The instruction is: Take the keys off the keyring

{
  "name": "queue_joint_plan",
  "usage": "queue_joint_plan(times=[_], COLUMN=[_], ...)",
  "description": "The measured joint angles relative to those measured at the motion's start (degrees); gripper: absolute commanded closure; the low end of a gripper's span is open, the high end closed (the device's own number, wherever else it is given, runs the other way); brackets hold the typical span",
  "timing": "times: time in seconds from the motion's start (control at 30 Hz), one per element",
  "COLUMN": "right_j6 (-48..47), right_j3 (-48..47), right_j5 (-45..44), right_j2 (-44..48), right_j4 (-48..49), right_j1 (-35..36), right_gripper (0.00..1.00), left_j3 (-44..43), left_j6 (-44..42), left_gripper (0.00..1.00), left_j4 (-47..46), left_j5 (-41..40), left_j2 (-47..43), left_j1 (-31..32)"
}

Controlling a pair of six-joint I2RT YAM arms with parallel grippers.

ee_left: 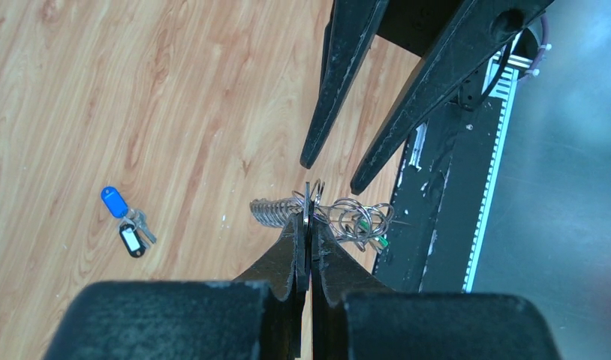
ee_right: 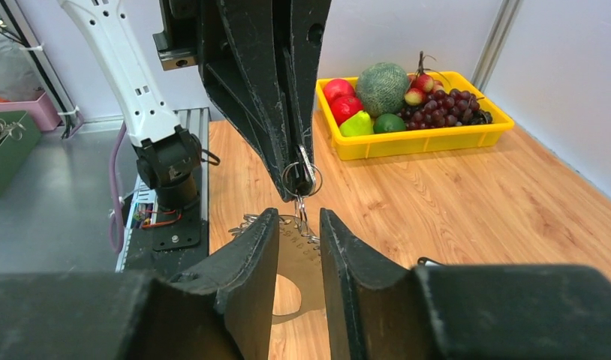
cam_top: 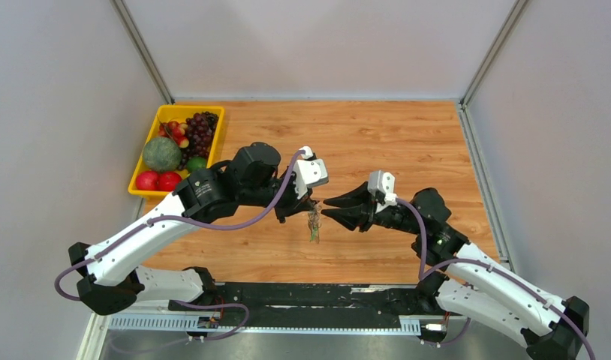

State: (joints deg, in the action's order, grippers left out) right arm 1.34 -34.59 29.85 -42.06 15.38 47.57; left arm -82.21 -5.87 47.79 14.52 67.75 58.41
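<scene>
My left gripper [ee_left: 308, 217] is shut on one silver ring of the keyring [ee_left: 359, 223], a tangle of thin metal rings with a small green tag and a coiled piece. The bunch hangs above the table [cam_top: 314, 225]. My right gripper [ee_right: 299, 219] is open, its fingertips pointing at the dangling links just below the left gripper [ee_right: 296, 166] and not touching them. Two keys [ee_left: 130, 223], one blue-headed and one black-and-white, lie loose on the wood to the left in the left wrist view, apart from the ring.
A yellow tray [cam_top: 140, 191] of fruit stands at the table's back left, also seen in the right wrist view [ee_right: 430, 140]. The black base rail [cam_top: 310, 296] runs along the near edge. Grey walls enclose the wooden table [cam_top: 407, 142].
</scene>
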Motion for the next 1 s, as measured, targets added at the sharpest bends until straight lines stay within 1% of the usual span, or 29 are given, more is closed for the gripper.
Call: queue_joint_plan(times=[0.2,0.33,0.43,0.5,0.73,1.0], right_j6=[-0.22,-0.42,-0.46,-0.61,-0.61,-0.48], right_j3=[-1.01,-1.55,-1.86,-1.9,-1.9,-1.9], right_j5=[1.42,2.19,2.67,2.84,2.62,-1.88], right_j2=[-1.95,-2.89,-3.54,-3.74,-3.45,-0.55], right_j4=[-0.26,-0.39,-0.55,-0.59,-1.27,-2.69], right_j1=[0.0,-0.02,0.0,-0.02,0.0,-0.02], right_gripper=[0.7,0.77,0.92,0.99,1.0,1.0], left_j3=[-0.13,-0.13,-0.13,-0.13,-0.24,-0.24], left_j6=[-0.09,-0.09,-0.11,-0.13,-0.02,1.68], left_gripper=[1.0,1.0,1.0,1.0,1.0,1.0], left_j4=[0.0,0.02,0.02,0.02,0.24,0.48], left_j5=[0.37,0.63,0.66,0.63,-0.37,-2.25], left_j2=[0.0,0.0,0.0,0.0,0.0,0.11], left_j1=[0.0,0.0,0.0,0.0,0.02,0.0])
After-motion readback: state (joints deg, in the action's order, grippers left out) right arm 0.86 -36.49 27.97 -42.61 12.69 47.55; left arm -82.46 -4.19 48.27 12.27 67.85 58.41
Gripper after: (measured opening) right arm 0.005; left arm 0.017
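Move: The right hand's open fingertips already straddle the small link hanging from the ring gripped in the left fingers. That link is about 2 cm to the left of the right hand, level in height and no farther out. The metal plate with its bundle of rings dangles some 6 cm below the right hand, 2 cm to its left. From the left hand, the link sits about 2 cm to the right and 1 cm below. Right fingers close fully and pinch the small link just under the left fingertips, after easing about 1 cm left and slightly down onto it. Still gripping, the right hand then draws back right and up about 1 cm each, drifting slightly forward and turning about 5 degrees clockwise, while the left hand holds the ring nearly in place. ##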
